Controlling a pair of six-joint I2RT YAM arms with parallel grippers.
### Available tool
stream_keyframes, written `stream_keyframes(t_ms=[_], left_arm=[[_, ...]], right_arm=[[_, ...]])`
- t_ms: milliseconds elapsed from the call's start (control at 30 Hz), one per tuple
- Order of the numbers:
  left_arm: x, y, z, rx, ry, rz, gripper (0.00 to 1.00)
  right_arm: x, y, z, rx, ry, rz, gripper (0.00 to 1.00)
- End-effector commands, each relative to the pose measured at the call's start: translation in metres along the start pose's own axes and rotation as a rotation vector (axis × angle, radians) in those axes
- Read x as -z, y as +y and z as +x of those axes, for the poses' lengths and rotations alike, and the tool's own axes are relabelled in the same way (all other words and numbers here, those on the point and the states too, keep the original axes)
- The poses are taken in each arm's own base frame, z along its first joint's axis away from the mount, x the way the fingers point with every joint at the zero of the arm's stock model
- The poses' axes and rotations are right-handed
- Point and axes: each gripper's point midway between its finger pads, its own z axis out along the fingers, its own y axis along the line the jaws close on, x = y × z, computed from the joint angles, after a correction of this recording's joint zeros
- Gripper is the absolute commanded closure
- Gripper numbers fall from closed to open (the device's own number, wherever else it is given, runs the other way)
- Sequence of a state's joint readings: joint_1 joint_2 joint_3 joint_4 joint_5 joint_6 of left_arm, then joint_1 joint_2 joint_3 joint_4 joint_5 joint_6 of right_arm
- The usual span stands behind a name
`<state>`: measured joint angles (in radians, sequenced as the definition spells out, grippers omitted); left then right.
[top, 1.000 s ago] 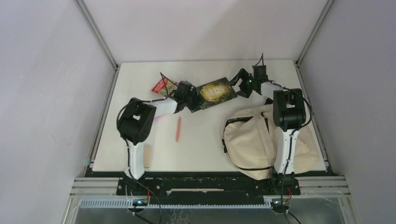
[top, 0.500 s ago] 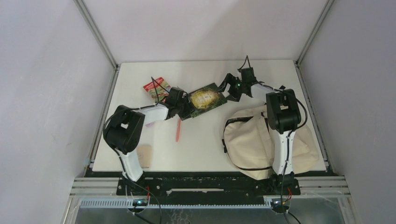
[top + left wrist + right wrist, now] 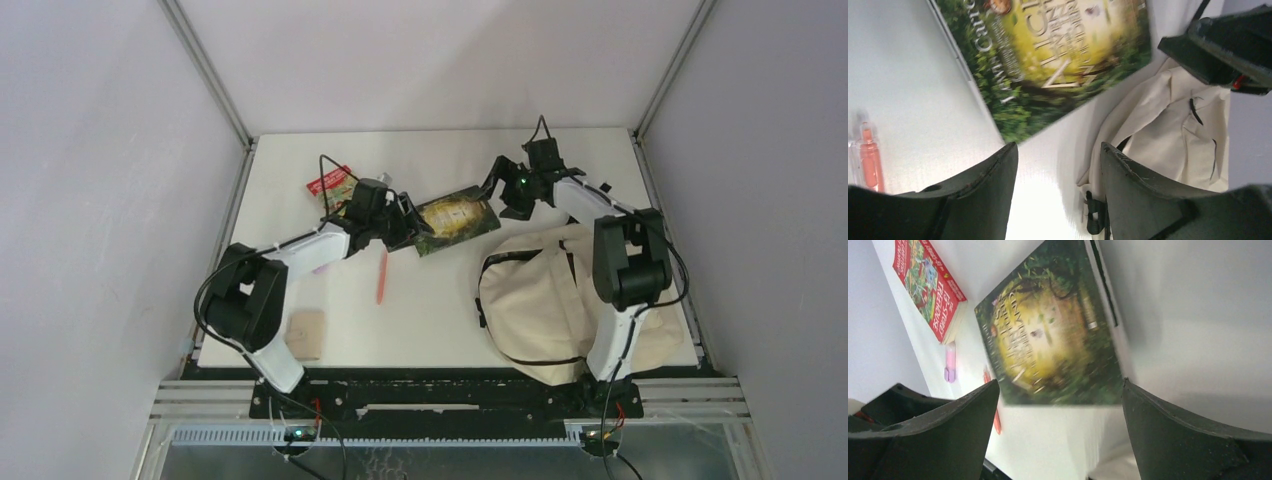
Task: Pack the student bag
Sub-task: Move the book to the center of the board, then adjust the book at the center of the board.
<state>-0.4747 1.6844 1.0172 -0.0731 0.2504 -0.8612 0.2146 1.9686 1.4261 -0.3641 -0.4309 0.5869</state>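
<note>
The student bag (image 3: 540,300), cream canvas with black straps, lies slumped at the right of the table; the left wrist view shows its near flap and a black buckle (image 3: 1173,115). A green book with a yellow cover picture (image 3: 457,217) is coming down onto the table just left of the bag's top. My left gripper (image 3: 408,226) is at the book's left edge. Its jaws (image 3: 1058,147) are open, with only bare table between them and the book's corner (image 3: 1058,55) just past the tips. My right gripper (image 3: 500,192) hangs wide open (image 3: 1058,385) over the book's right end (image 3: 1053,340), holding nothing.
A red book (image 3: 330,183) lies at the back left, a pink marker (image 3: 950,361) beside it. An orange pen (image 3: 381,277) lies on the table in front of the left gripper. A tan object (image 3: 305,333) sits by the left arm's base. White walls enclose the table.
The green book slid left, then back toward the bag, and is now coming down onto the table. The left jaws have widened and the left elbow swung out left. The right gripper pulled back to the right.
</note>
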Motion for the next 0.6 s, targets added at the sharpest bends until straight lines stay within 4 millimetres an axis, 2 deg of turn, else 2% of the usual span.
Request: stream_keyframes(t_ms=[0, 100, 233, 300, 400, 567], left_arm=[[0.018, -0.037, -0.03, -0.078, -0.062, 0.082, 0.34], [0.013, -0.034, -0.039, -0.08, -0.051, 0.065, 0.34], [0.006, -0.032, -0.046, -0.086, -0.054, 0.051, 0.34], [0.001, -0.027, -0.056, -0.089, -0.066, 0.018, 0.34], [-0.01, -0.018, -0.073, -0.08, -0.056, -0.025, 0.35], [-0.031, -0.01, -0.101, -0.087, -0.054, -0.066, 0.35]], right_arm=[[0.026, -0.002, 0.011, 0.04, -0.016, 0.02, 0.01], [0.027, 0.0, 0.023, 0.053, -0.002, 0.022, 0.0], [0.024, 0.0, 0.028, 0.046, 0.01, 0.034, 0.0], [0.025, 0.002, 0.03, 0.036, 0.009, 0.036, 0.0], [0.028, 0.013, 0.04, 0.04, -0.002, 0.017, 0.0], [0.024, 0.04, 0.067, 0.097, 0.034, -0.039, 0.0]])
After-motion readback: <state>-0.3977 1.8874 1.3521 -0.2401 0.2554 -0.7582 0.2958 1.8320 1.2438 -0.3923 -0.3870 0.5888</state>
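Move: Ahead and to its right, the book's middle lies about 9 cm right of the left hand, some 4 cm farther out and roughly 6 cm lower. From the right hand it is about 10 cm to the left, 4 cm back and 5 cm below. The red pen is some 7 cm left and 9 cm back of the left hand, the red comic about 17 cm left and 12 cm ahead of it. The bag's middle lies roughly 19 cm right and 23 cm back of the right hand. Swinging clear above the table, the left hand goes forward about 7 cm past the book's left end to its far-left corner, rising a couple of centimetres before starting to sink. The right hand, wide open, draws back some 6 cm and slightly left over the book's right end, dipping after a small rise. Both grippers stay open and no contact can be made out. ##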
